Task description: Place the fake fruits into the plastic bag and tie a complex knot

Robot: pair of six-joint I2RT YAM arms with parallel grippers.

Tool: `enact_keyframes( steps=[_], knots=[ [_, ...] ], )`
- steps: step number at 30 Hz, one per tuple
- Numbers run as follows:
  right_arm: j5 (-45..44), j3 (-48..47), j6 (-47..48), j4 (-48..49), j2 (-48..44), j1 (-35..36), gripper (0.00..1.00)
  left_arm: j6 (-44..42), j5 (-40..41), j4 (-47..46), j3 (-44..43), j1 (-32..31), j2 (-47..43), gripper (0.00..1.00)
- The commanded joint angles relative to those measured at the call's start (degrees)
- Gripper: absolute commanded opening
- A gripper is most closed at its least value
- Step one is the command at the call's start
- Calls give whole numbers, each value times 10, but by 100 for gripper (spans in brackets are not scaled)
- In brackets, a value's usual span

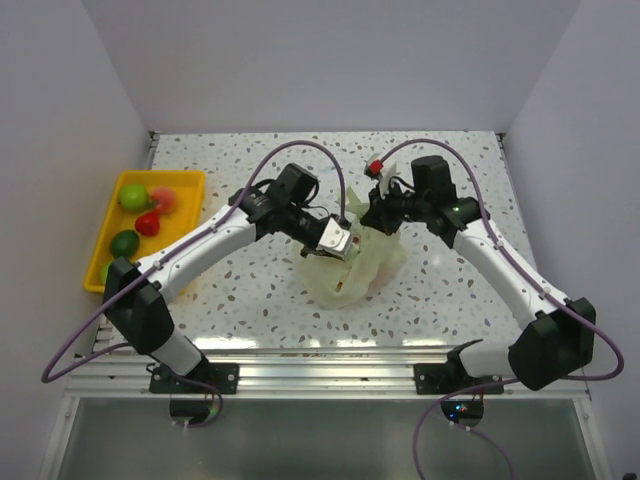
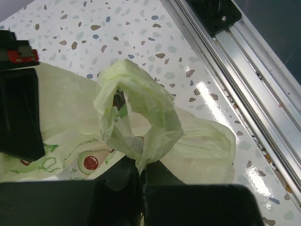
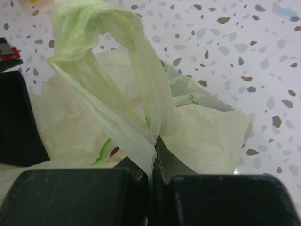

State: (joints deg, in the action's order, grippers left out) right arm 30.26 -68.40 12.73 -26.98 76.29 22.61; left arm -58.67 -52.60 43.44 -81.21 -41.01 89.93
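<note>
The pale green plastic bag (image 1: 352,272) with avocado prints (image 2: 89,162) sits slumped mid-table between both arms. My left gripper (image 1: 341,240) (image 2: 141,165) is shut on a looped strip of the bag's neck (image 2: 141,101). From the other side my right gripper (image 1: 384,216) (image 3: 155,157) is shut on another long strip of the bag (image 3: 117,89). Each wrist view shows the other gripper as a black block at the left. Several fake fruits lie in the yellow tray: a green one (image 1: 133,196), a pink one (image 1: 164,200), a red one (image 1: 148,223). No knot can be made out. The bag's contents are hidden.
The yellow tray (image 1: 185,180) stands at the table's left edge. A small red thing (image 1: 377,167) shows just behind the right wrist. An aluminium rail (image 1: 320,365) (image 2: 244,80) runs along the near edge. White walls close in the left, back and right.
</note>
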Motion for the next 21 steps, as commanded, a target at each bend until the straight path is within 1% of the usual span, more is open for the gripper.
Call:
enact_keyframes(
  steps=[1,5,7,8,9,11,14,21],
  knots=[
    [48,17,24,-10,-7,15,0,22,-30,-6,-19,8,21,0],
    [66,28,55,-36,-16,15,0,39,-53,-13,-25,15,32,0],
    [79,34,70,-47,-22,15,0,93,-51,-58,-6,19,29,0],
    [82,34,70,-48,-23,15,0,93,-50,-71,-6,22,29,0],
    [88,35,77,-53,-25,15,0,122,-51,-100,0,25,26,0],
    [96,39,82,-57,-27,16,0,157,-61,-121,3,39,26,0],
    [102,42,82,-56,-27,15,0,175,-66,-141,5,52,25,0],
    [108,35,52,-40,-16,21,0,204,-56,-169,11,52,31,0]
  ],
)
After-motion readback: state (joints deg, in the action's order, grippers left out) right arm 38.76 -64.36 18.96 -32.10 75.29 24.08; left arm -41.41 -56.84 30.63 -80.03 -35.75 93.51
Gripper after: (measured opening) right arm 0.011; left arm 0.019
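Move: Each hand already has a bag handle pinched, at nearly the same height. The handle in the right fingers lies about 8 cm ahead of the left hand and 5 cm to its right; seen from the right hand, the left-held handle is some 8 cm back and 5 cm left. The fruit-filled bag body hangs roughly 15 cm below, about level with the left hand and 3 cm to its right; from the right hand it lies around 9 cm back and 5 cm left. Both hands keep their handles pinched and close on each other: the right hand draws back about 4.5 cm towards the left-held handle while sinking some 3 cm and turning about 10 degrees counter-clockwise, with most of this done early. The left hand first dips a little over 1 cm, then recovers that height as it goes forward about 4 cm towards the right-held handle, its wrist turning and tilting some 15 degrees in all. ##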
